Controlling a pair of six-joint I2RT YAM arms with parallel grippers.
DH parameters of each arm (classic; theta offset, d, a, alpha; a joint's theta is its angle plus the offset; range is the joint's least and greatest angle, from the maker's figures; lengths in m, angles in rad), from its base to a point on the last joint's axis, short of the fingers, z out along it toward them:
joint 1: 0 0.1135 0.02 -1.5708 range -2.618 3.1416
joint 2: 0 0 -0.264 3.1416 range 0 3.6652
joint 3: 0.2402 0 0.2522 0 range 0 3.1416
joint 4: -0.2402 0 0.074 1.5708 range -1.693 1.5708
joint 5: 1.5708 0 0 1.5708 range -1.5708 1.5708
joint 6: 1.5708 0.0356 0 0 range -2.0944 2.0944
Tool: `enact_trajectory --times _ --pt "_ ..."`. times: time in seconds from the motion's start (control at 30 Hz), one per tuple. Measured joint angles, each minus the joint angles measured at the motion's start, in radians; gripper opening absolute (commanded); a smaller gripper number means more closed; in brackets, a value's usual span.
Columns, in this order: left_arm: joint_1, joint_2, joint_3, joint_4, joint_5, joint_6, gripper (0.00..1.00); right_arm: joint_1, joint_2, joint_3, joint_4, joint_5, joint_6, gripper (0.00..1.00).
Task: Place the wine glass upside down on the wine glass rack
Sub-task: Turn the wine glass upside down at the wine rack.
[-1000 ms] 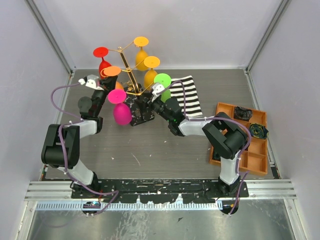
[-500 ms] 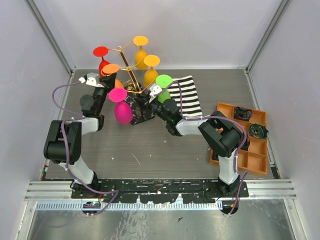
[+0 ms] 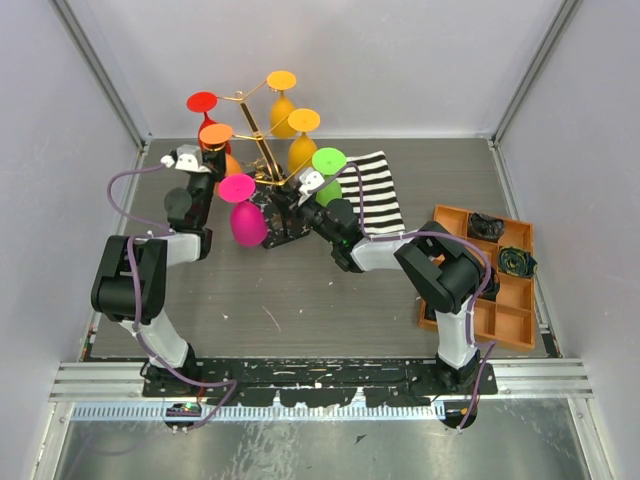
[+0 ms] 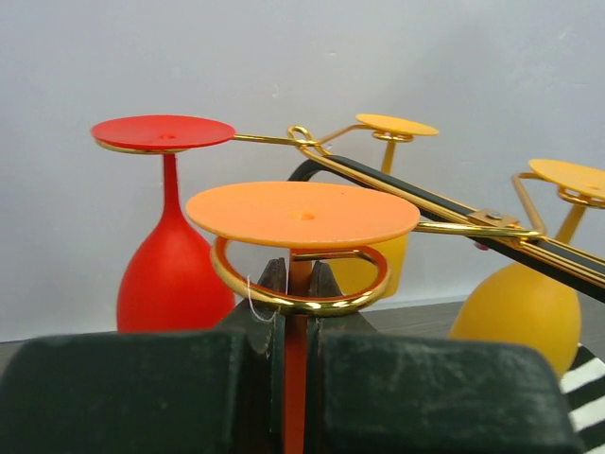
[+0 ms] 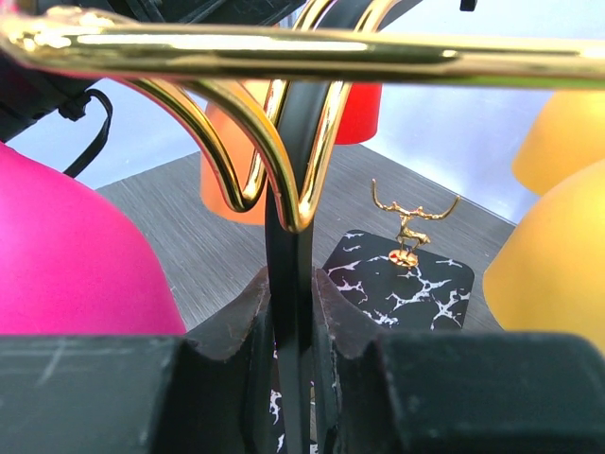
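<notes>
The orange wine glass hangs upside down with its stem pinched in my left gripper. Its foot sits just above a gold ring of the wine glass rack. From above, the orange foot is at the rack's left side, with my left gripper below it. My right gripper is shut on the rack's dark central post, above the black marble base. Seen from above, the right gripper is at the rack's middle.
Red, yellow, green and pink glasses hang on the other arms. A black-and-white striped cloth lies right of the rack. An orange tray with dark items sits at the right edge.
My right gripper has closed on the rack's post. The left gripper has carried the orange glass a little back and left, further onto the rack arm.
</notes>
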Motion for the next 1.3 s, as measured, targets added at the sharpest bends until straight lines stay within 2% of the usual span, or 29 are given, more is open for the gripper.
enact_trajectory --times 0.17,0.4,0.93,1.3 --pt "0.000 -0.002 -0.002 0.000 -0.069 0.027 0.00 0.000 0.000 0.000 0.000 0.004 -0.001 0.08" --pt "0.002 -0.041 -0.040 -0.003 -0.091 0.047 0.00 0.000 0.000 0.000 0.000 0.007 -0.003 0.07" --pt "0.008 -0.107 -0.105 -0.004 0.095 0.056 0.01 0.000 0.005 0.000 0.010 0.008 -0.004 0.08" --pt "0.008 -0.058 -0.076 0.013 0.092 0.033 0.43 0.000 0.005 0.000 0.009 0.011 -0.010 0.15"
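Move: The left hand pinches the upturned orange glass by its stem. The rack's open gold curl it is meant for sits about 2 cm back, 1 cm right and 2 cm above that hand. The hanging red glass is some 7 cm ahead and 3 cm left, the pink one 12 cm back and 6 cm right, the nearer yellow one 5 cm ahead and 17 cm right. From the right hand, the curl lies roughly 8 cm ahead, 15 cm left and 9 cm up. Still pinching the orange glass's stem under its base, the left hand works it round the end of the curl: about 2 cm left, then some 3 cm back towards its own arm while swinging right again, and about 1 cm down. The fingers then part to roughly a third open and let the stem go. The right hand keeps its grip on the rack's post, unmoving. ##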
